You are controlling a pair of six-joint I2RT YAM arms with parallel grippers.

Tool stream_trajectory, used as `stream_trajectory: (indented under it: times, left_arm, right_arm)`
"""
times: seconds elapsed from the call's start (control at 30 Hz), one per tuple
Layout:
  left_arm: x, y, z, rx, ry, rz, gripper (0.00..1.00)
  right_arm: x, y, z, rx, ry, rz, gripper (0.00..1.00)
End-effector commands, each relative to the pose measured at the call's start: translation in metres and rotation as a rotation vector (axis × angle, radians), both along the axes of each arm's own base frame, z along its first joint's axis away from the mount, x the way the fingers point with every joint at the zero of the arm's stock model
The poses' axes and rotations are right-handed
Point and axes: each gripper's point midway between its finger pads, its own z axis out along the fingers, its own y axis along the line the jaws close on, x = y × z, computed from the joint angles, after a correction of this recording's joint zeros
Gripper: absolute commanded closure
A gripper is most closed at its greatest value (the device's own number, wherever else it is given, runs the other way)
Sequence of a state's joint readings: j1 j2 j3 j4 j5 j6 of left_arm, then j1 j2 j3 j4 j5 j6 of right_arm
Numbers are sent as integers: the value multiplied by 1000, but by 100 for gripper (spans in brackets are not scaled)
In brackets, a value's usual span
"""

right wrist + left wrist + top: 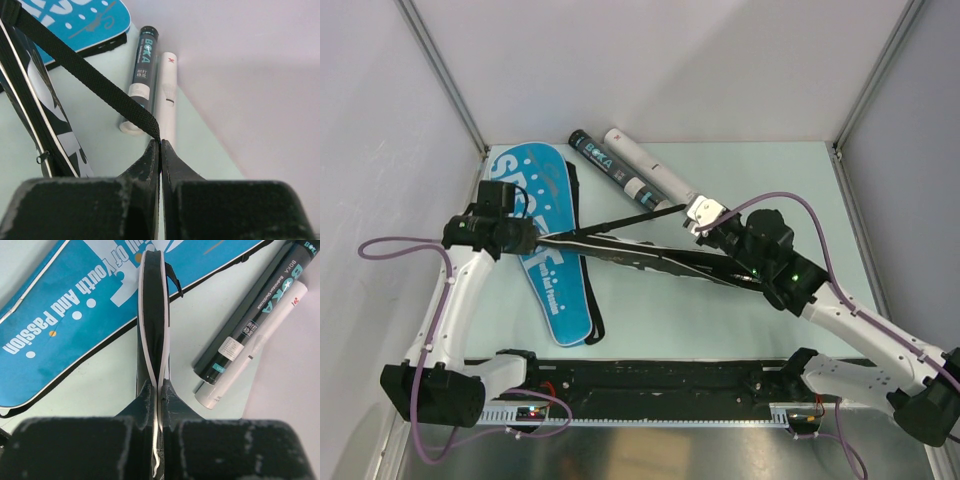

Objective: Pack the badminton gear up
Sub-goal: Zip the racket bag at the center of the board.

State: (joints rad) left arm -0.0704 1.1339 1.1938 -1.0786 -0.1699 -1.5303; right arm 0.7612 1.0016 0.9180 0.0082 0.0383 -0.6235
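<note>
A black racket bag (650, 258) hangs stretched above the table between both arms. My left gripper (535, 238) is shut on its white-piped edge (152, 315), which runs straight out from the pinched fingertips (158, 385). My right gripper (686, 211) is shut on the bag's black webbing strap (85, 75), clamped at the tips (160, 142). Part of the black bag (40, 120) shows at the left of the right wrist view. A blue SPORT bag (545, 250) lies flat on the table under the left end.
A black tube (605, 165) and a white tube (645, 165) lie side by side at the back of the table, close to the rear wall. Both tubes, the black tube (142, 70) and white tube (166, 95), lie just beyond my right fingertips. Side walls close in the table.
</note>
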Motion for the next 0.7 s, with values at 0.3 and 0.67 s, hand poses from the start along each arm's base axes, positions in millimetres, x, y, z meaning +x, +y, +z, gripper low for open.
stream_trajectory:
  times: [0.3, 0.67]
  left_arm:
    - [-23, 52, 2, 235, 65, 95, 100]
    - [-26, 35, 3, 108, 29, 121, 100]
  right_arm:
    - [68, -72, 10, 75, -83, -308, 89]
    - [62, -20, -82, 116, 329, -240, 76]
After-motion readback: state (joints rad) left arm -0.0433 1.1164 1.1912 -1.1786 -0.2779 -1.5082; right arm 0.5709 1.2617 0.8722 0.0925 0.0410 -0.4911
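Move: My right hand is pinching the black strap. The zip pull of the racket bag lies roughly 17 cm to its left, 7 cm back and 16 cm lower; the white tube is some 20 cm ahead and 12 cm left, the black tube 20 cm ahead and 22 cm left, both near table height. From my left hand, pinching the bag's left end, the zip pull is about 31 cm right, 6 cm back and 5 cm lower, with the blue bag beneath. I part my right fingers slightly and let the taut strap go; the hand swings forward and right, about 8 cm and 7 cm, then sinks some 10 cm as it eases back left beside the racket bag. My left hand keeps its pinch on the bag's end and gives about 3 cm left and 2 cm back, tilting a little. ##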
